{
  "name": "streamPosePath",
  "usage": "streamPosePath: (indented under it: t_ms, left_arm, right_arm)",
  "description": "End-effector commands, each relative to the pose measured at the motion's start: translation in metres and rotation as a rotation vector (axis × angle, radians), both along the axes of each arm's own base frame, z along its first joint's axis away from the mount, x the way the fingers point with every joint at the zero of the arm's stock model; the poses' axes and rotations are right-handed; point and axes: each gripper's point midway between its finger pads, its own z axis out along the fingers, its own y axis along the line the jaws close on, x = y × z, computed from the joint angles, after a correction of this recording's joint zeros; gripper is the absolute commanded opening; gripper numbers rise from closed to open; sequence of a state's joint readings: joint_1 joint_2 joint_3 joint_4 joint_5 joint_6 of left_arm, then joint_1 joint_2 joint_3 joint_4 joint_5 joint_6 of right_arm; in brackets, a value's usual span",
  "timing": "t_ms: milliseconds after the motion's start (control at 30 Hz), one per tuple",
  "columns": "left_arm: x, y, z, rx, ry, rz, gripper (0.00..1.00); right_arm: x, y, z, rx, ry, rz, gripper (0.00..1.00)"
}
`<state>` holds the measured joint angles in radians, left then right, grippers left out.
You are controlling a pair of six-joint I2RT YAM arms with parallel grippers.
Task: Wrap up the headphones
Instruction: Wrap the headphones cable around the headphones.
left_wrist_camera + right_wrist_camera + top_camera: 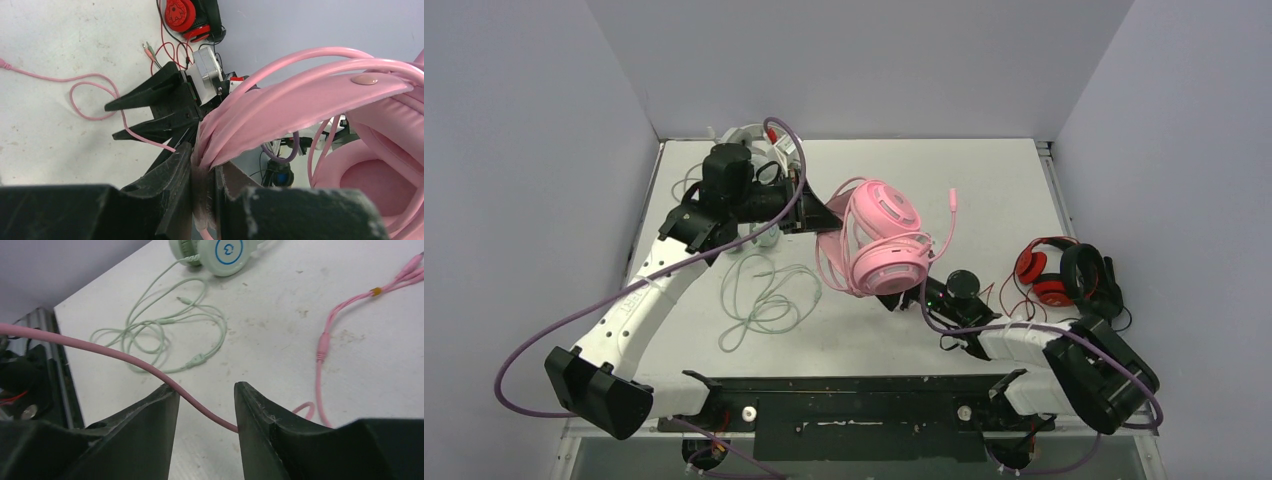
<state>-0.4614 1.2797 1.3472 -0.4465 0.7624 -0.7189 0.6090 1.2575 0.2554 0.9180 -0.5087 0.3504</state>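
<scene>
The pink headphones (879,240) hang over the middle of the table, held up by the headband (300,100). My left gripper (207,160) (829,215) is shut on that band. The pink cable (100,347) runs slack through the gap of my right gripper (206,390) (904,297), which is open just below the cups. More of this cable loops on the table (95,95) and ends in plugs (400,272). The mint green headphones (220,252) lie with their cable (764,295) spread loosely. The pale white headphones (749,140) sit at the back left.
A red and black headset (1064,275) with a thin red cable lies at the right edge of the table. Grey walls close in the table on the left, back and right. A purple cable (554,335) hangs along the left arm.
</scene>
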Motion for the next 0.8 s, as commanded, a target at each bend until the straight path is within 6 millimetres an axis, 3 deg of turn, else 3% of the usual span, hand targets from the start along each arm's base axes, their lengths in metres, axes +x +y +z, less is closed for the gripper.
streamPosePath:
  t_ms: [0, 167, 300, 667, 767]
  left_arm:
    - [-0.004, 0.0, 0.039, -0.072, -0.008, 0.022, 0.0]
    - [-0.005, 0.001, 0.046, -0.077, -0.002, 0.035, 0.0]
    - [-0.005, 0.001, 0.05, -0.084, -0.001, 0.036, 0.0]
    - [-0.005, -0.002, 0.055, -0.106, 0.007, 0.02, 0.0]
    - [-0.007, -0.002, 0.056, -0.11, 0.006, 0.017, 0.0]
  right_arm:
    - [0.032, 0.004, 0.044, 0.05, -0.27, -0.104, 0.49]
    - [0.038, 0.013, 0.039, -0.036, -0.392, -0.081, 0.63]
    - [0.047, 0.015, 0.035, -0.112, -0.481, -0.089, 0.68]
    - [0.059, 0.029, 0.045, -0.145, -0.677, -0.124, 0.68]
    - [0.067, 0.035, 0.045, -0.142, -0.667, -0.135, 0.6]
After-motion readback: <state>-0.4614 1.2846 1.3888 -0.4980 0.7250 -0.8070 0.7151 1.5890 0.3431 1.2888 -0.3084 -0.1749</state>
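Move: The pink cable strand for the right hand runs between its parted fingertips, about 1 cm ahead and level in height. The pink headphones hang roughly 18 cm above this hand and 1 cm ahead; the loose pink cable loop lies on the table some 8 cm ahead, 2 cm right and 13 cm down, and the mint cable about 8 cm ahead and 26 cm left. From the left hand, which grips the headband, the strand is about 2 cm back, 9 cm right and 20 cm below. Beneath the held-up pink headphones, the right hand slides about 5 cm forward and some 3 cm left at nearly the same height, its half-open fingers spreading wide around the pink cable strand without gripping it. As it goes, its wrist rolls about 30 degrees so that the hand's forward side comes up and the fingertips dip slightly, while the left hand stays almost in place and keeps its hold on the headband. ##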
